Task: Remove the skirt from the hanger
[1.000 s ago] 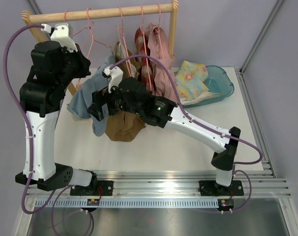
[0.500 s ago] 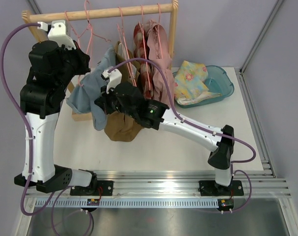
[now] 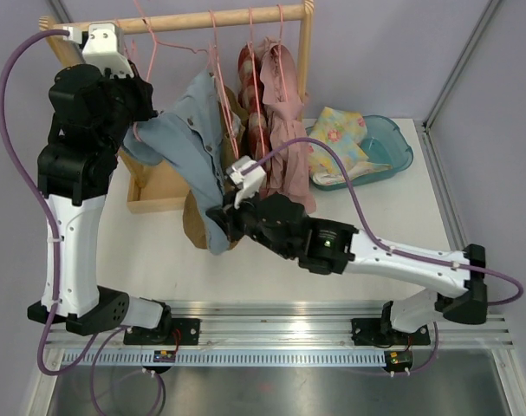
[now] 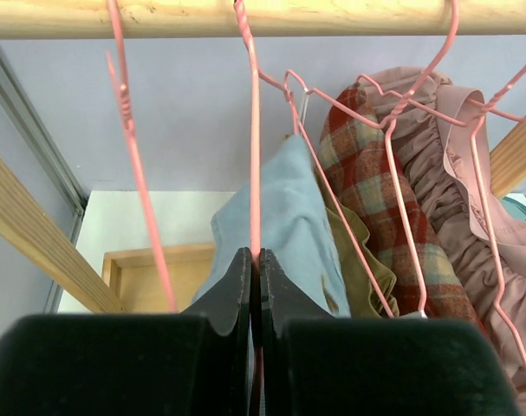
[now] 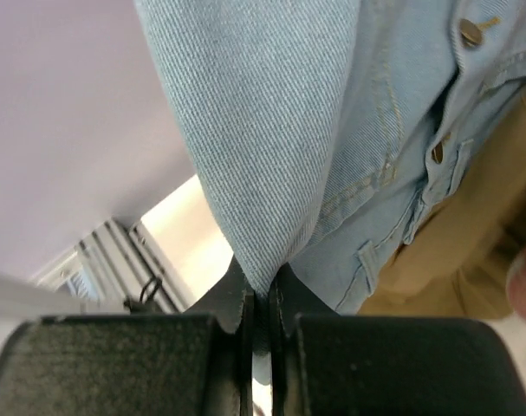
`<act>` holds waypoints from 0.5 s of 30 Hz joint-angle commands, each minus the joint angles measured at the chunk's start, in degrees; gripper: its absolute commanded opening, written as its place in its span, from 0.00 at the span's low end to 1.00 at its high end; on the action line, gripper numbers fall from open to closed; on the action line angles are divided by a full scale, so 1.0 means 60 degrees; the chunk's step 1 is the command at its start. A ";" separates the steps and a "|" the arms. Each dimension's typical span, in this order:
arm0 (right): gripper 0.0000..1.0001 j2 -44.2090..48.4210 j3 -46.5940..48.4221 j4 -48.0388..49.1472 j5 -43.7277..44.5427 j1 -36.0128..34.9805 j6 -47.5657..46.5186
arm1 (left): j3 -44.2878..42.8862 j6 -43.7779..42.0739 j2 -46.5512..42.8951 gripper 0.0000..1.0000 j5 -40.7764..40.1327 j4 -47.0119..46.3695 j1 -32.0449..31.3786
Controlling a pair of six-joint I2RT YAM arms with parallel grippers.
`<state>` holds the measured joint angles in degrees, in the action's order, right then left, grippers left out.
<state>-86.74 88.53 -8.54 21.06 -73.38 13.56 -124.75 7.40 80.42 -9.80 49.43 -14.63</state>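
Observation:
The skirt is light blue denim with buttons and hangs from a pink wire hanger under the wooden rail. My left gripper is shut on that hanger's wire, high at the left of the rack. The skirt drapes just beyond its fingers. My right gripper is shut on a lower fold of the skirt. In the top view my right gripper holds the cloth well above the table, and the skirt is stretched between the two arms.
The wooden rail carries more pink hangers with a plaid garment and a pink ruffled one. A tan garment hangs behind the skirt. A wooden base tray lies below, and a teal basin with floral cloth stands at right.
My right gripper closed on the skirt's lower fold and drew it down toward the near edge. The left arm lifted the hanger higher, so the skirt now stretches out.

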 commanded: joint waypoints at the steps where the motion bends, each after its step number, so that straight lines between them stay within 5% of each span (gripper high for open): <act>1: 0.00 0.1650 -0.1568 -0.0086 0.0693 -0.0629 0.0419 | -0.0538 -0.0515 -0.0920 0.00 -0.0871 -0.2102 0.0080; 9: 0.00 0.5883 -0.3724 -0.0481 0.1526 -0.1070 -0.0603 | 0.1628 -0.0149 -0.2723 0.00 -0.0402 -0.1646 0.0080; 15: 0.00 0.6504 -0.2453 -0.1024 0.5418 -0.1070 -0.4389 | 0.3928 0.0114 -0.3662 0.00 0.0227 -0.1778 0.0066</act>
<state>-46.61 68.16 -16.56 37.71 -79.57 2.48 -106.39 7.20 58.04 -10.52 42.46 -14.26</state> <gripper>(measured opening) 0.045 0.023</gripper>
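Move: The right hand already grips the blue skirt's hem; the basket lies roughly 34 cm to its right, 20 cm ahead and 30 cm below. The pink dress hangs some 14 cm right and 20 cm ahead, a bit lower; the brown garment about 10 cm ahead, 2 cm left and 15 cm lower. From the left hand, still holding the skirt's hanger, the skirt's middle is level fore and aft, about 6 cm right and 12 cm down. Right hand sweeps the gripped skirt about 20 cm right, basketward; left draws the hanger back some 10 cm. ##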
